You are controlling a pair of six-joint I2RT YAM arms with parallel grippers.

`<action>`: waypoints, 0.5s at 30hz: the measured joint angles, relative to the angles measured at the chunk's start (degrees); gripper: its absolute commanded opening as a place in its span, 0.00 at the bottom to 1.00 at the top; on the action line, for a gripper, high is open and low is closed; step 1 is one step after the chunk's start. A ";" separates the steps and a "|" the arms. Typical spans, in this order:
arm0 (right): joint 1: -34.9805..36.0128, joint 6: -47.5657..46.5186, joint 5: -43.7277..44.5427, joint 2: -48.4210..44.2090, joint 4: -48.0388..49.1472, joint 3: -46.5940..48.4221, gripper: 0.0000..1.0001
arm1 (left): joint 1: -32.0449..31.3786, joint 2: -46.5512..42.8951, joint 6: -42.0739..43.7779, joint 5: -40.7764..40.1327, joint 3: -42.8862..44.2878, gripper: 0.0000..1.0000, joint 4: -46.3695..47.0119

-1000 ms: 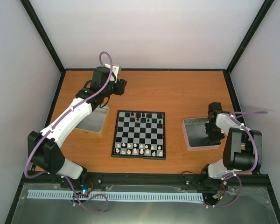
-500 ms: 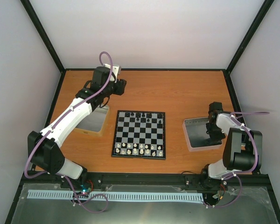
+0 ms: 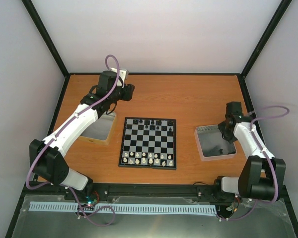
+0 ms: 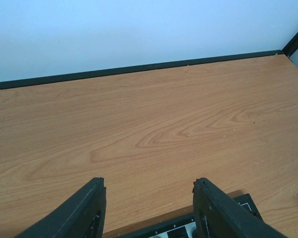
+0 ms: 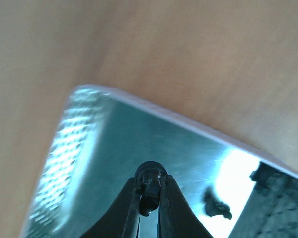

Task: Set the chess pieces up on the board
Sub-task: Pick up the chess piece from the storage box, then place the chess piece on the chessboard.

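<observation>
The board (image 3: 149,144) lies mid-table, with black chess pieces (image 3: 150,122) along its far rows and whitish ones (image 3: 148,158) along its near rows. My right gripper (image 3: 226,132) hangs over the right metal tray (image 3: 204,149). In the right wrist view this gripper (image 5: 150,184) is shut on a small black chess piece (image 5: 150,174), held above the tray floor (image 5: 99,163). Another black piece (image 5: 216,203) lies in the tray. My left gripper (image 3: 128,92) hovers beyond the board's far left corner. It (image 4: 149,187) stands open and empty, the board's edge (image 4: 186,229) just below.
A second metal tray (image 3: 100,130) sits left of the board, partly under the left arm. Black frame rails edge the wooden table (image 3: 188,99), and white walls stand behind and at both sides.
My right gripper has closed on a black piece in the right tray and lifted, the arm stretching toward the far side. The left arm has not moved.
</observation>
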 measured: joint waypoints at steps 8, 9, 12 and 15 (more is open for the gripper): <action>14.36 -9.22 -4.50 5.09 2.36 14.88 0.03 | 0.00 -0.02 -1.81 -1.36 0.00 0.49 -0.44; 16.57 -10.27 -4.92 6.75 2.97 16.90 0.03 | 0.00 -0.04 -2.03 -1.75 0.00 0.49 -0.57; 23.82 -14.23 -6.01 13.14 4.09 23.98 0.03 | 0.00 -0.59 -2.82 -3.15 -0.35 0.49 -1.22; 30.69 -18.25 -6.91 20.79 4.33 31.32 0.03 | 0.00 -2.03 -3.43 -4.66 -1.66 0.49 -1.77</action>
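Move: The right gripper already holds a dark chess piece just above the storage box, whose middle is about 4 cm left, 3 cm back and 8 cm below. The board's far-right corner square lies some 26 cm left, 9 cm ahead and 7 cm lower. One loose piece lies some 6 cm straight back in the box, another about 8 cm back and 4 cm right. From the left gripper that corner square is roughly 18 cm right, 7 cm back and 27 cm below. Swing the right gripper quickly out of the storage box area towards the board's far-right corner: about 23 cm left and 14 cm forward, climbing some 8 cm and then levelling off. Turn the wrist about 50 degrees counter-clockwise, tipping the fingers a little outward, and keep the piece pinched. Let the left gripper edge barely 2 cm left, still half open and empty. ##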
